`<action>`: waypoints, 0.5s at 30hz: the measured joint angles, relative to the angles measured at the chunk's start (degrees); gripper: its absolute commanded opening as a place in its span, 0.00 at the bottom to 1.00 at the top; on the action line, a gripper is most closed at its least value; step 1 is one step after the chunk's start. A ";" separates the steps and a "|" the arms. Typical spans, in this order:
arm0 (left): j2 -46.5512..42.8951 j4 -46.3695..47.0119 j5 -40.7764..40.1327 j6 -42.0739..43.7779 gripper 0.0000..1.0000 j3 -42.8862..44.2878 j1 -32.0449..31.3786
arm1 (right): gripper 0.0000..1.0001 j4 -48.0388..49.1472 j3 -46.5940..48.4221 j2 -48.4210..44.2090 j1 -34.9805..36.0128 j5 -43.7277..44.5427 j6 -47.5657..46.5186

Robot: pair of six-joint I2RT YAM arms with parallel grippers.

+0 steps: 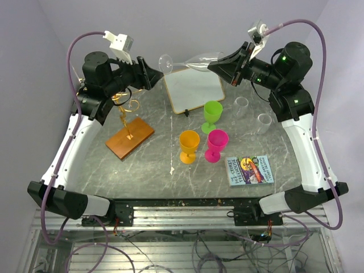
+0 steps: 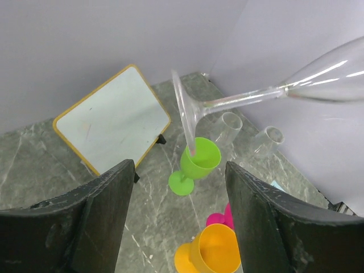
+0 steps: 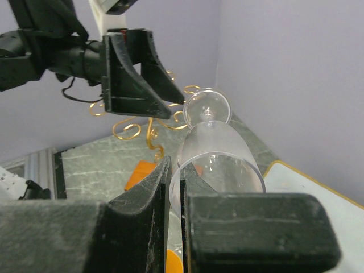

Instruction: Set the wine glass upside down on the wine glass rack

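A clear wine glass [image 1: 193,60] lies level in the air above the back of the table, its foot [image 2: 185,114] pointing left. My right gripper [image 3: 176,170] is shut on the rim of the bowl [image 3: 219,153], one finger inside and one outside. My left gripper [image 2: 179,168] is open with nothing between its fingers, and the foot hangs just ahead of its fingertips. The wine glass rack [image 1: 122,108] is gold wire with curled arms on a brown wooden base [image 1: 129,138]. It stands at the left, below my left arm, and the right wrist view shows the rack [image 3: 139,125] behind the glass.
A small whiteboard [image 1: 193,88] lies at the back centre under the glass. Green [image 1: 212,115], orange [image 1: 189,145] and pink [image 1: 216,143] plastic goblets stand mid-table. Two clear tumblers [image 1: 241,106] [image 1: 264,122] sit at the right, and a book [image 1: 250,170] lies near the front right.
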 measured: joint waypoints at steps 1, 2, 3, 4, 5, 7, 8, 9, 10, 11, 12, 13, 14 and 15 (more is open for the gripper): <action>0.15 0.59 0.31 -0.17 0.71 0.00 -0.09 | 0.00 0.50 -0.26 -0.13 0.00 -0.61 0.42; 0.22 1.29 0.79 -0.24 0.69 -0.04 -0.15 | 0.00 1.01 -0.55 -0.31 0.00 -1.33 0.90; 0.22 1.88 1.20 -0.24 0.68 -0.04 -0.24 | 0.00 1.55 -0.81 -0.44 0.00 -2.03 1.42; 0.22 2.29 1.57 -0.24 0.66 -0.07 -0.31 | 0.00 2.08 -1.03 -0.52 0.00 -2.75 1.86; 0.09 2.97 1.92 -0.24 0.64 -0.15 -0.39 | 0.00 2.54 -1.25 -0.63 0.00 -3.28 2.29; -0.24 3.69 2.08 -0.22 0.57 -0.57 -0.46 | 0.00 3.50 -1.75 -0.76 0.00 -4.66 3.21; -0.48 4.17 2.08 -0.22 0.53 -0.98 -0.46 | 0.00 3.78 -1.86 -0.76 0.00 -5.20 3.41; -0.90 4.55 2.08 -0.17 0.49 -1.64 -0.46 | 0.00 4.17 -2.05 -0.76 0.00 -5.68 3.80; -1.16 4.70 2.08 -0.20 0.46 -2.08 -0.46 | 0.00 4.52 -2.21 -0.79 0.00 -6.10 4.09; -1.46 4.85 2.10 -0.22 0.42 -2.58 -0.46 | 0.00 4.70 -2.32 -0.79 0.00 -6.43 4.26; -1.75 4.96 2.14 -0.26 0.39 -2.95 -0.46 | 0.00 4.92 -2.45 -0.79 0.00 -6.71 4.35; -1.97 5.14 2.16 -0.31 0.37 -3.28 -0.46 | 0.00 5.11 -2.64 -0.83 0.00 -6.93 4.37; -2.12 5.29 2.19 -0.33 0.36 -3.50 -0.46 | 0.00 5.14 -2.73 -0.85 0.00 -7.13 4.39; -2.29 5.33 2.19 -0.33 0.36 -3.63 -0.46 | 0.00 5.27 -2.89 -0.92 0.00 -7.26 4.42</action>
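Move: The foot of the wine glass, held out sideways by the right hand, lies about 4 cm ahead of the left fingertips, 3 cm to their right and perhaps a centimetre higher. The rack's top is some 14 cm to the left hand's left, 6 cm farther out and 14 cm below; the orange goblet stands far below, 10 cm right and 5 cm back. From the right hand the foot is roughly 16 cm left, 7 cm ahead and 5 cm lower. Let the right gripper, still pinching the bowl at its rim, draw back about 2 cm and a little left while turning some 10 degrees counter-clockwise, so that it swings the glass foot in between the left fingertips. Ease the left gripper about 1 cm back and up, tips tilting slightly upward, and close its fingers to half their gap around the foot. ##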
